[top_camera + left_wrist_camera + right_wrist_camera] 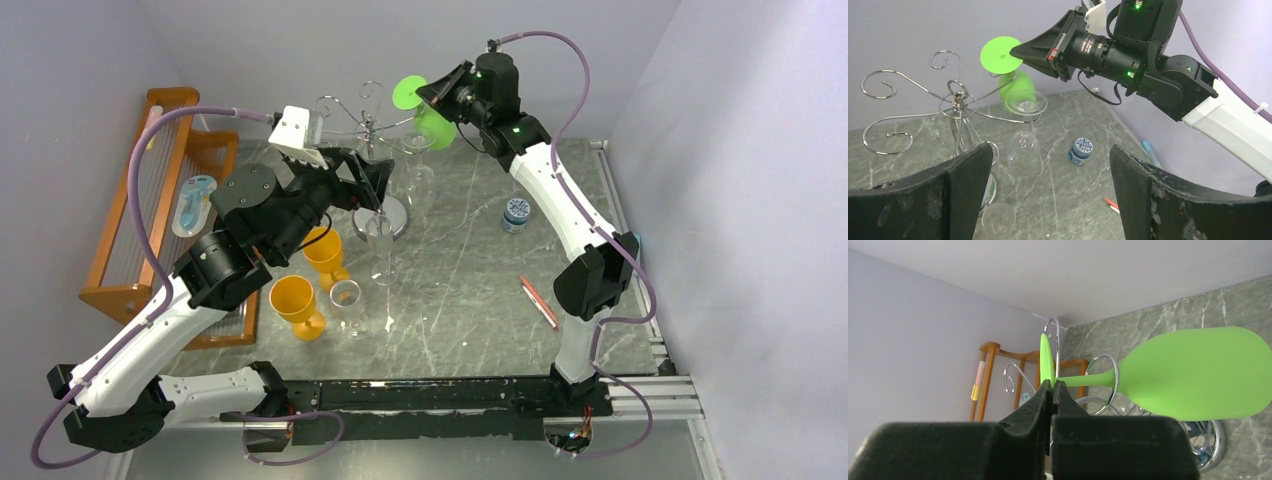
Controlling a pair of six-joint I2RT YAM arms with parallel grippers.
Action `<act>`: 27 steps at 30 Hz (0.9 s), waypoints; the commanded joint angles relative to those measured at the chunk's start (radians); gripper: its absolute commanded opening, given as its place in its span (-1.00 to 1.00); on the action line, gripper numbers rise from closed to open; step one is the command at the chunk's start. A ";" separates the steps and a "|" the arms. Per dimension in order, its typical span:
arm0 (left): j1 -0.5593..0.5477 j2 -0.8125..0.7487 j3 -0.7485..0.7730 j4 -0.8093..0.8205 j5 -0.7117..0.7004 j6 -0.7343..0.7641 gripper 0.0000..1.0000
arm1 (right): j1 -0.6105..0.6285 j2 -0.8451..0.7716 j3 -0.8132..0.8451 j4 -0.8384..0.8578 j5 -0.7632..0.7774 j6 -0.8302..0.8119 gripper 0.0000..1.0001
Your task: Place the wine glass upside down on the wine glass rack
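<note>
The wine glass (433, 124) is bright green and tilted, foot up and bowl down. My right gripper (426, 96) is shut on the edge of its foot disc (999, 54). In the right wrist view its stem runs from the gripper (1052, 385) past a curled wire arm (1117, 374) to the bowl (1198, 372); I cannot tell whether it touches the wire. The wine glass rack (372, 126), chrome wire on a shiny disc base, stands mid-table (955, 100). My left gripper (366, 186) hangs open beside the rack's pole (1049, 148), holding nothing.
A clear glass (1024, 145) hangs upside down from a rack arm. Another clear glass (381, 240) stands near the base. Two orange goblets (325, 250) and a small clear glass (345, 294) stand front left. A blue jar (516, 213), a red pen (539, 303) and a wooden rack (120, 250) are also there.
</note>
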 commanded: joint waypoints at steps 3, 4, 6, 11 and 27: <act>-0.002 -0.002 -0.007 0.007 -0.021 -0.008 0.80 | -0.011 0.058 0.044 0.040 0.005 -0.051 -1.00; -0.002 0.000 -0.007 0.006 -0.022 -0.008 0.80 | -0.012 0.072 0.060 0.032 0.002 -0.056 -1.00; -0.003 0.001 -0.005 0.006 -0.024 -0.006 0.80 | -0.011 0.094 0.086 0.021 -0.012 -0.063 -1.00; -0.002 0.000 -0.007 0.006 -0.029 -0.003 0.80 | -0.012 0.116 0.106 0.005 -0.027 -0.069 -0.84; -0.002 0.002 -0.001 -0.005 -0.038 -0.003 0.80 | -0.011 0.016 0.052 -0.042 0.042 -0.127 -0.05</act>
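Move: The right hand holds the green glass upside down by the stem just under its foot, with the stem already in the rack's far-right loop; that loop lies about 3 cm ahead of the hand, 2 cm left and 4 cm below. The rack's post top is some 11 cm to the hand's left and 2 cm back; the hanging clear glass is about 7 cm back and 1 cm left, lower down. From the left hand the loop is roughly 25 cm ahead, 6 cm right and 12 cm below. The right hand lowers the green glass about 3.5 cm while reaching some 2.5 cm forward and a touch left, bringing the glass's foot down onto the rack's far-right loop with hardly any turn of the wrist. Near the bottom the shut fingers begin to part, letting go of the stem and opening to nearly half their range, and the hand then eases about 1.5 cm back up and 1 cm right, its tips still close beside the foot. ##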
